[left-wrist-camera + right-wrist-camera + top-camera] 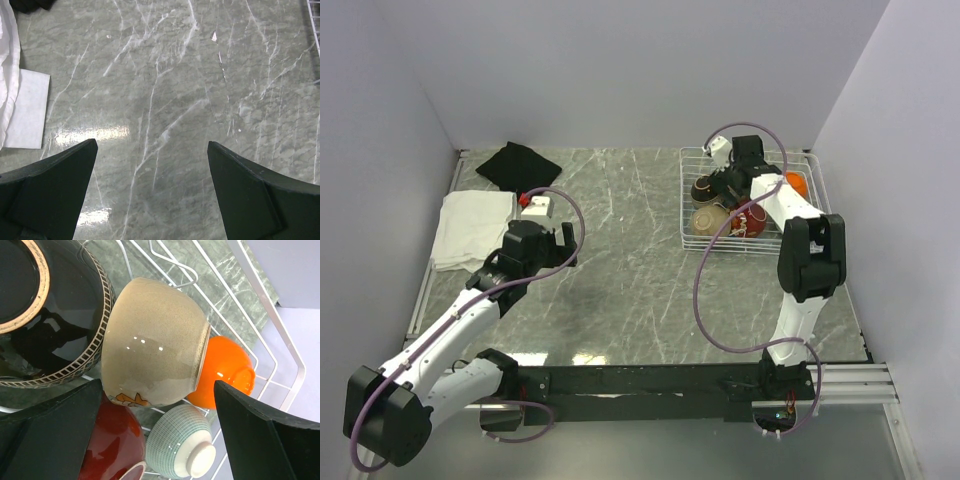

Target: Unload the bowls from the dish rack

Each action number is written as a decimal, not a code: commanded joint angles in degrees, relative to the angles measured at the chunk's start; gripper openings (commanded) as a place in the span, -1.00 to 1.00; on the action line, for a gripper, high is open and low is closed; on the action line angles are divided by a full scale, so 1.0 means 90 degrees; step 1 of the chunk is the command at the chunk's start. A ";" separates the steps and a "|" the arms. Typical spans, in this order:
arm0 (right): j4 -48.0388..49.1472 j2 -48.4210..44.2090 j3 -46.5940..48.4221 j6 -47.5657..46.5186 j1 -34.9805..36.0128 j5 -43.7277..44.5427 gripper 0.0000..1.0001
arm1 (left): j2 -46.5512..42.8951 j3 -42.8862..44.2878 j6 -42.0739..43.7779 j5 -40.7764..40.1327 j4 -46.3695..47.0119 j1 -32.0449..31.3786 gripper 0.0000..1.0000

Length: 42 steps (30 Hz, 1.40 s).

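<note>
The white wire dish rack (682,200) stands at the far right of the table. Inside it lie a black bowl with a patterned rim (55,315), a beige bowl (155,340) on its side, an orange bowl (225,372), a dark red bowl (110,445) and a green-striped bowl (180,440) upside down. My right gripper (158,384) hangs open just above the beige bowl, one finger on each side, holding nothing. In the top view it (728,178) sits over the rack. My left gripper (152,145) is open over bare table, left of centre (568,245).
A folded white cloth (470,225) and a black cloth (518,165) lie at the far left. The small white and red thing near them is part of my left wrist. The rack's rim wire (280,325) runs close past my right finger.
</note>
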 commanded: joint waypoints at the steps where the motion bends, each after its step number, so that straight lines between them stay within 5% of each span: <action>1: 0.0245 0.0205 0.0518 -0.0032 -0.0043 0.0024 0.99 | -0.0079 0.0197 0.0089 0.0039 -0.0025 -0.0023 0.99; 15: -0.0146 0.0498 0.0752 0.0125 -0.0053 -0.0416 0.72 | -0.0323 0.0382 0.0040 0.0058 -0.0347 -0.0023 0.99; 28: -0.0352 0.0030 0.0753 0.0320 -0.0063 -0.0358 -0.18 | -0.0430 0.0461 -0.0077 0.0175 -0.0357 -0.0023 0.99; 42: 0.0371 -0.0722 0.0098 0.1091 -0.0151 0.0014 -0.71 | -0.0508 0.0441 -0.0107 0.0058 -0.0338 -0.0023 0.99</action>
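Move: The beige bowl is already between my right hand's open fingers, its middle about 3 cm ahead, 3 cm below and level sideways. The dark bowl stands some 9 cm to the left and 1 cm back, the orange bowl about 13 cm to the right and 2 cm ahead, and the red bowl roughly 7 cm back and 3 cm to the right. From my left hand the beige bowl lies about 43 cm to the right and 22 cm ahead. I ease my right hand about 1.5 cm forward and 1 cm down around the beige bowl, then close the fingers about a quarter of their opening until they pinch its sides. Keeping that grip, I draw up about 1.5 cm and back 1 cm, rolling my hand's left side slightly up. My empty left hand rises about 2 cm, staying wide open. ##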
